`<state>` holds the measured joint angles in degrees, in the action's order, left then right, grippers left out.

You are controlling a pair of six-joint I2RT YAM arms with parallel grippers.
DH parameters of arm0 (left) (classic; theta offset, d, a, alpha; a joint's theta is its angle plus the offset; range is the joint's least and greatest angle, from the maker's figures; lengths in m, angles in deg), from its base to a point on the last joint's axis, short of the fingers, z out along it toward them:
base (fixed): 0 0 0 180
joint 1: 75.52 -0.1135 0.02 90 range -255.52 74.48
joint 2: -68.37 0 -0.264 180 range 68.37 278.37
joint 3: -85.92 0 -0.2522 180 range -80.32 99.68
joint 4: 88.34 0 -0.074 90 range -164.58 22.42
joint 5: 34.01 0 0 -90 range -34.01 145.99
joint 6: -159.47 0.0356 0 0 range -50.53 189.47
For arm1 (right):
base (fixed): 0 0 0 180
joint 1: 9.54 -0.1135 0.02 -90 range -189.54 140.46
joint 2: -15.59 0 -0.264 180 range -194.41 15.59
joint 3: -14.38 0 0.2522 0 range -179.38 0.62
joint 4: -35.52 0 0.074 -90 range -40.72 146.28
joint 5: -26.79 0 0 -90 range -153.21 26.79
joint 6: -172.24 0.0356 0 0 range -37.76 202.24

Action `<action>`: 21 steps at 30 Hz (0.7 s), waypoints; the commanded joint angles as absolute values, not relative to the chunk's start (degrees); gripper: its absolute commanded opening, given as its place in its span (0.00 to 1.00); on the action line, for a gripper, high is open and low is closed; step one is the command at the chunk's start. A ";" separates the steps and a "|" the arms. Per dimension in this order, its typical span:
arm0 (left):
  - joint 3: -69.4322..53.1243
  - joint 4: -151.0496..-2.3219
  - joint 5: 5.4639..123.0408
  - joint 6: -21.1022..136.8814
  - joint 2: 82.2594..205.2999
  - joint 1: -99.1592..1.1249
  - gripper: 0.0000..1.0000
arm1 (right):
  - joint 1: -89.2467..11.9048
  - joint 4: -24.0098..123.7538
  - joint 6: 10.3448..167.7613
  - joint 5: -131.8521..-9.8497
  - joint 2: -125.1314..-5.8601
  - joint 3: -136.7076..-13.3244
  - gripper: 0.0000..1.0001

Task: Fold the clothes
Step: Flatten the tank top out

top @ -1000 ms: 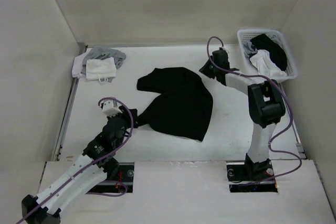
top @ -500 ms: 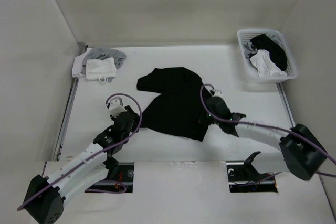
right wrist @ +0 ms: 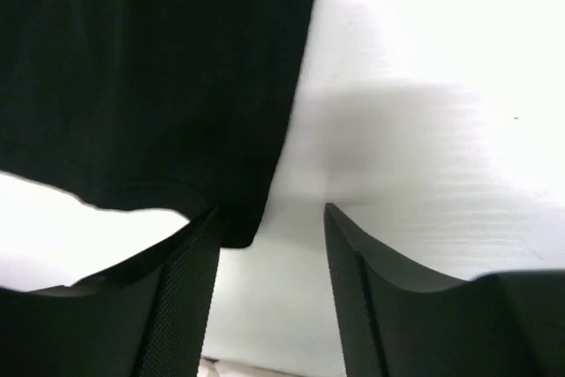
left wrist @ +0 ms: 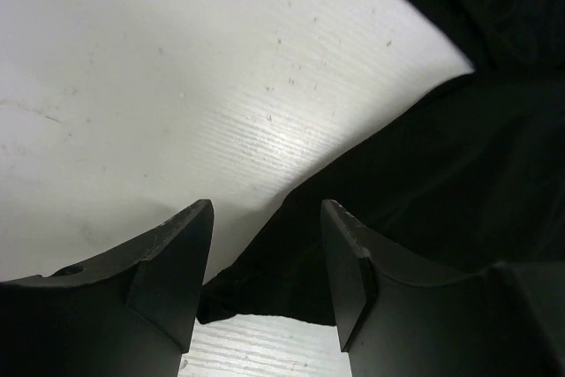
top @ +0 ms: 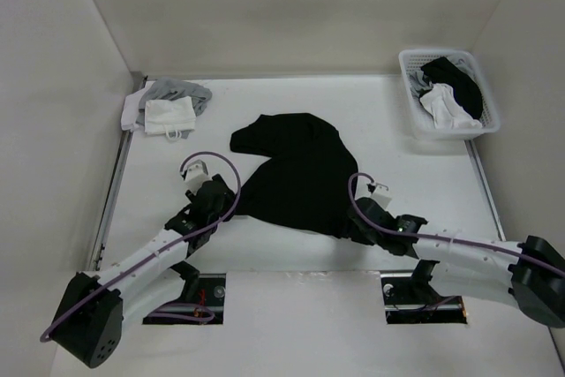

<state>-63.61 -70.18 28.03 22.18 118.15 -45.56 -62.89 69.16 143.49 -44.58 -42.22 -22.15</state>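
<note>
The black shirt [top: 300, 174] lies mostly flat in the middle of the white table [top: 397, 152]. My left gripper [top: 224, 204] is at its near left corner. In the left wrist view this gripper [left wrist: 265, 267] is open, and a corner of the shirt [left wrist: 441, 174] lies flat on the table between the fingers [left wrist: 175, 262]. My right gripper [top: 355, 229] is at the near right corner. In the right wrist view it [right wrist: 269, 262] is open low over the table, with the shirt [right wrist: 150, 68] hem corner just beside its left finger [right wrist: 185, 293].
A white basket [top: 415, 125] holding a black-and-white bundle stands at the back right. A small white cloth [top: 168, 117] on a grey garment [top: 181, 92] lies at the back left. Walls close in the table on three sides.
The right arm swung from beside the basket down to the shirt's near right corner, and its jaws opened. The left gripper opened wider at the near left corner.
</note>
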 commanded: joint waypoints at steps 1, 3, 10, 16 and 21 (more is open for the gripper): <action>-62.39 -75.98 32.34 23.59 120.14 -46.21 0.51 | -63.46 69.85 145.26 -42.12 -45.49 -24.43 0.54; -62.83 -77.39 33.92 23.59 120.58 -46.56 0.50 | -63.38 67.57 144.91 -43.51 -47.42 -24.87 0.45; -62.75 -78.01 35.95 24.91 119.88 -47.26 0.50 | -60.75 66.23 144.72 -44.14 -44.64 -23.64 0.06; -61.60 -77.13 39.46 27.02 120.22 -47.09 0.50 | -52.50 74.58 148.68 -35.71 -21.98 -21.79 0.00; -61.86 -76.34 44.21 27.72 122.25 -46.12 0.51 | -40.63 75.03 144.92 -34.82 -13.69 -21.27 0.00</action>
<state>-63.53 -75.25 40.22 26.23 121.52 -46.70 -45.03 72.76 146.47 -37.89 -15.07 -21.93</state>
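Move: The tank top's near right corner lies by the right hand's left fingertip, about 1 cm ahead, 1 cm left and 1 cm below; the tank top's middle is roughly 14 cm ahead and 12 cm left. From the left hand, the black end of cloth at its fingers is some 4 cm back and 4 cm below, straight in line; the right corner is about 34 cm right and 8 cm back. Right hand pinches the corner, lifts it about 10 cm, swinging right and forward; open left hand shifts right. ##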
